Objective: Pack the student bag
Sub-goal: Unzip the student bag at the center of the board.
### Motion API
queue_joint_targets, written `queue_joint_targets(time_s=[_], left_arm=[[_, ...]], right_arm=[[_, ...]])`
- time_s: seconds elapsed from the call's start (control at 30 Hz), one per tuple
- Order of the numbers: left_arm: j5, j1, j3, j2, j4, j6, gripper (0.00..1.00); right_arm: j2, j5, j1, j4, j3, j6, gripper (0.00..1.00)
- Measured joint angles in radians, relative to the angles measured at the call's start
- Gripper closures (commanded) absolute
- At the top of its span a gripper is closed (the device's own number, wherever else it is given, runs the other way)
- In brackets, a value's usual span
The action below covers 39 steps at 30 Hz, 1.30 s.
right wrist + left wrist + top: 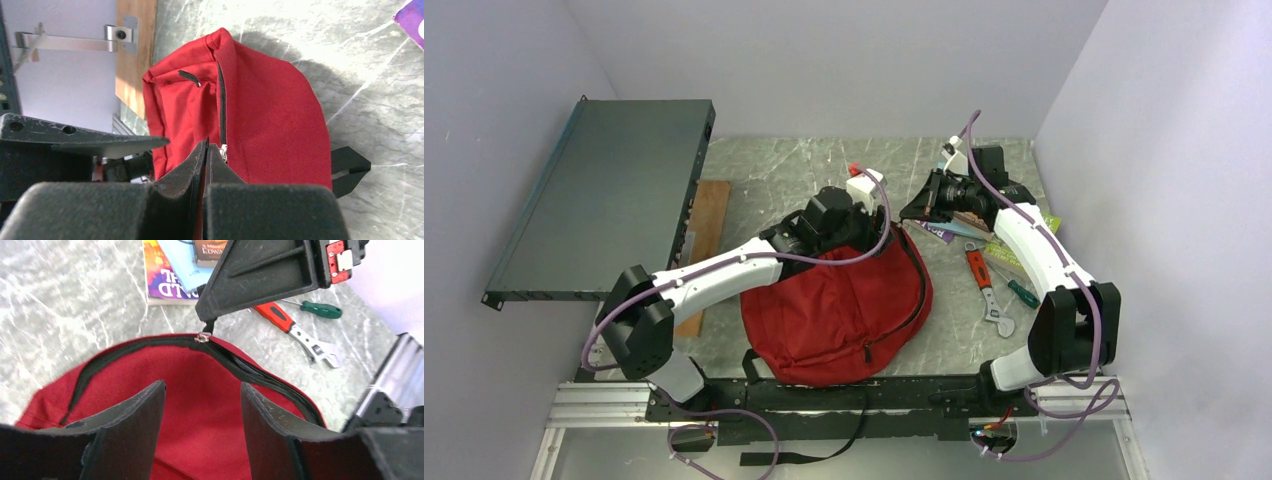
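Observation:
The student bag (834, 310), a red backpack, lies in the middle of the table with its black zipper (125, 347) running along the top edge. My left gripper (202, 387) hovers open just over the red fabric, nothing between its fingers (145, 415). My right gripper (209, 320) reaches in from the right and is shut on the black zipper pull (208, 328) just above the metal slider (202, 338). In the right wrist view the closed right gripper (206, 145) sits beside the slider (223, 150), with the bag (270, 110) beyond it.
Books (167, 280) lie beyond the bag. A red-handled adjustable wrench (987, 290) and a green screwdriver (1022, 291) lie to its right. A dark rack shelf (594, 200) and a wooden board (707, 215) stand at the left. Black straps (824, 440) hang over the near edge.

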Motion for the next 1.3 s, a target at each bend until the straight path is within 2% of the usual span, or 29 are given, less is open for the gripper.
queue_joint_targets(time_s=[0.2, 0.33, 0.4, 0.53, 0.67, 0.7, 0.73, 0.83, 0.93, 1.0, 1.17, 1.27, 1.3], left_arm=[[-0.040, -0.006, -0.031, 0.054, 0.164, 0.124, 0.51], [-0.024, -0.008, -0.018, 0.109, 0.227, 0.155, 0.53], [-0.011, -0.007, -0.017, 0.125, 0.249, 0.153, 0.56], [0.000, -0.008, 0.029, 0.171, 0.268, 0.146, 0.72], [-0.001, -0.005, 0.064, 0.202, 0.266, 0.143, 0.95], [-0.001, -0.005, 0.068, 0.205, 0.265, 0.142, 0.97], [-0.002, -0.005, 0.077, 0.213, 0.257, 0.138, 1.00], [-0.001, -0.005, 0.085, 0.226, 0.245, 0.135, 1.00], [0.011, 0.004, 0.085, 0.228, 0.229, 0.116, 1.00], [0.031, 0.017, 0.085, 0.228, 0.223, 0.090, 1.00], [0.097, 0.071, 0.085, 0.228, 0.204, -0.005, 1.00], [0.145, 0.099, 0.088, 0.233, 0.203, -0.068, 1.00], [0.163, 0.108, 0.089, 0.237, 0.204, -0.093, 1.00]], right_arm=[[-0.018, -0.037, 0.000, 0.050, -0.045, 0.076, 1.00], [-0.020, -0.050, -0.001, 0.062, -0.061, 0.103, 1.00], [-0.023, -0.053, -0.001, 0.069, -0.063, 0.112, 1.00], [-0.029, -0.057, 0.000, 0.079, -0.064, 0.126, 1.00], [-0.036, -0.046, -0.006, 0.090, -0.064, 0.126, 1.00], [-0.037, -0.038, -0.009, 0.092, -0.064, 0.124, 0.94], [-0.037, -0.030, -0.010, 0.090, -0.065, 0.122, 0.83], [-0.050, 0.045, -0.006, 0.045, -0.062, 0.089, 0.50], [-0.096, 0.163, -0.005, -0.035, -0.061, 0.043, 0.29], [-0.143, 0.235, -0.005, -0.062, -0.073, 0.019, 0.25], [-0.303, 0.383, 0.006, -0.075, -0.182, -0.045, 0.26], [-0.314, 0.463, 0.122, -0.074, -0.204, -0.102, 0.29], [-0.296, 0.492, 0.195, -0.069, -0.200, -0.126, 0.28]])
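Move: The zipper pull, still pinched in the right fingertips, lies about 4 cm ahead of the open left hand, 5 cm to its right and 2 cm lower. From the right hand it is right at the tips, level fore-and-aft, about 1 cm left and 1 cm below. The purple book lies roughly 8 cm ahead and 7 cm right of the pull, and the red wrench some 10 cm back and 20 cm right of it; both are about 15 cm below it. Rightward and forward, about 5 cm each way and slightly down, the left hand reaches the zipper pull and shuts on it while the right hand holds the pull almost still. The right fingers then open wide and let go, backing off right and then swinging back and left, rolling some 25 degrees; the left, keeping its pinch, eases a couple of centimetres left and forward. ##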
